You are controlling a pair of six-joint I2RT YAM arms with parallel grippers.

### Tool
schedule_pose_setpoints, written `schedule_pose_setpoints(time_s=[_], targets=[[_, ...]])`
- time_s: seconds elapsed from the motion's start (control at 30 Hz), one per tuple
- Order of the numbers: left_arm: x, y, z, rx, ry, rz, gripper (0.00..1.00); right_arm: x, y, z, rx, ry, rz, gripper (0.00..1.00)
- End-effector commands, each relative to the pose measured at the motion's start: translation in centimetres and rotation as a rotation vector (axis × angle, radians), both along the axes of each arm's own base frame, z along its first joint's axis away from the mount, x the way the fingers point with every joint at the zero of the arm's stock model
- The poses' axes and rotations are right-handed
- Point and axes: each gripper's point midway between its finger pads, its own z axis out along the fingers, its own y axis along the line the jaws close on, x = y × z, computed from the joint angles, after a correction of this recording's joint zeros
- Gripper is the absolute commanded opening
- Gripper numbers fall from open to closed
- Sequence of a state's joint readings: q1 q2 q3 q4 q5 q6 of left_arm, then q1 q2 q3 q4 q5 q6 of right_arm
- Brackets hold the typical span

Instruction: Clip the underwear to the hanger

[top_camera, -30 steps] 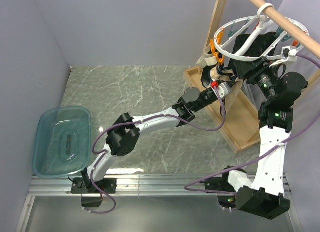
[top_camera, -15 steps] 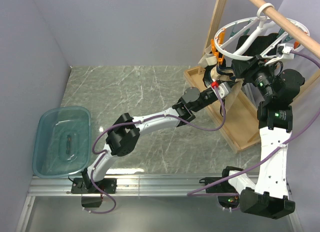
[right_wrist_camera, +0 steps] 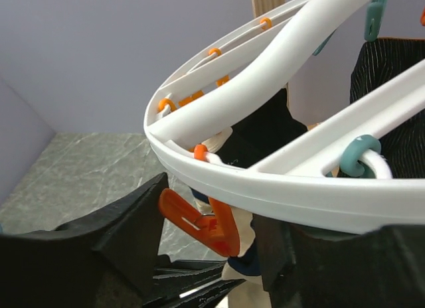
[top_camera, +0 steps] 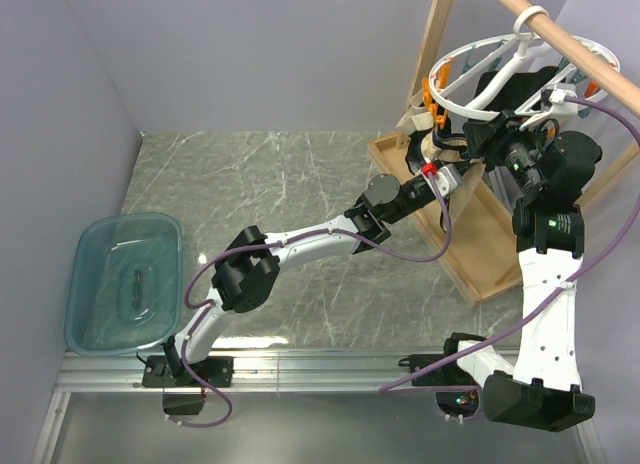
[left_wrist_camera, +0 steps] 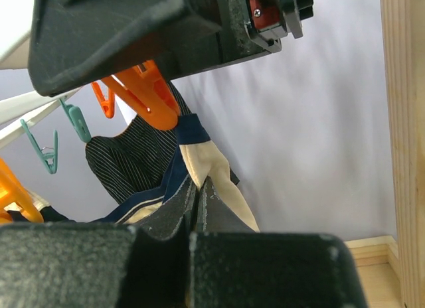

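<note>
The underwear, beige with navy trim, is pinched at its top fold by my left gripper, which is shut on it and holds it up under the hanger. The hanger is a white double ring hooked on the wooden rod. An orange clip dangles from its rim, its tip against the underwear. My right gripper straddles that clip with jaws apart; the left finger touches one handle, and beige fabric shows between the clip and the right finger. In the top view the right gripper meets the left gripper below the ring.
The wooden rod and upright post stand on a wooden base at the right. A black striped garment hangs from the hanger with teal clips nearby. A clear blue tub sits at the left.
My right gripper has turned slightly under the hanger ring at the orange clip, and the ring has hardly moved. The left arm has held still with the underwear.
</note>
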State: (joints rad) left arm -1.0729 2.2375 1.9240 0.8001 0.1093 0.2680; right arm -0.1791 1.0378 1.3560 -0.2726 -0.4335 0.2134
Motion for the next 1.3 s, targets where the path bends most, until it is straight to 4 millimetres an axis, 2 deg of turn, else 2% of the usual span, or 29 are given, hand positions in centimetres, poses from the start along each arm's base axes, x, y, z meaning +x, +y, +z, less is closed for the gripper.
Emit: schedule_pose_setpoints(time_s=[0.0, 0.03, 0.13, 0.67, 0.83, 1.17, 1.27], targets=[[-1.2, 2.0, 5.8, -0.097, -0.065, -0.009, 0.00, -0.5, 0.1, 2.5, -0.038, -0.082, -0.004, 0.57], [-1.3, 2.0, 5.8, -0.097, -0.066, -0.010, 0.00, -0.5, 0.1, 2.4, -0.040, -0.082, -0.003, 0.51], [-1.3, 2.0, 5.8, -0.097, -0.067, -0.007, 0.00, -0.5, 0.2, 2.6, -0.038, -0.092, 0.003, 0.40], [-1.3, 2.8, 5.9, -0.095, -0.069, 0.002, 0.00, -0.6, 0.4, 3.4, -0.024, -0.121, 0.008, 0.01], [-1.1, 3.2, 5.6, -0.089, -0.068, 0.018, 0.00, -0.6, 0.1, 3.7, -0.017, -0.135, -0.010, 0.00], [-1.4, 3.8, 6.7, -0.102, -0.087, 0.016, 0.00, -0.5, -0.2, 3.6, -0.025, -0.144, -0.026, 0.00], [-1.5, 3.8, 6.5, -0.094, -0.088, 0.012, 0.00, -0.4, -0.1, 3.7, -0.018, -0.151, -0.019, 0.00]])
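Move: Between the right hand's half-open fingers hangs the red-orange clip, about 1 cm left of and 1 cm below their midpoint, with the white hanger rim some 3 cm above that midpoint and 1 cm ahead. The already-clipped orange pair is about 8 cm left of the right hand and 6 cm farther out, roughly level. From the left hand, still holding the underwear's edge, the clip is about 5 cm up, 2 cm ahead and 2 cm right. Closing to roughly half their opening, the right fingers pinch the clip's handles under the rim, then keep the squeeze while the hand eases up about 1 cm. The left hand stays still at first with the underwear shut in its fingers, then draws about 1.5 cm left, dipping slightly before rising about 1 cm beside the clip's jaws. ##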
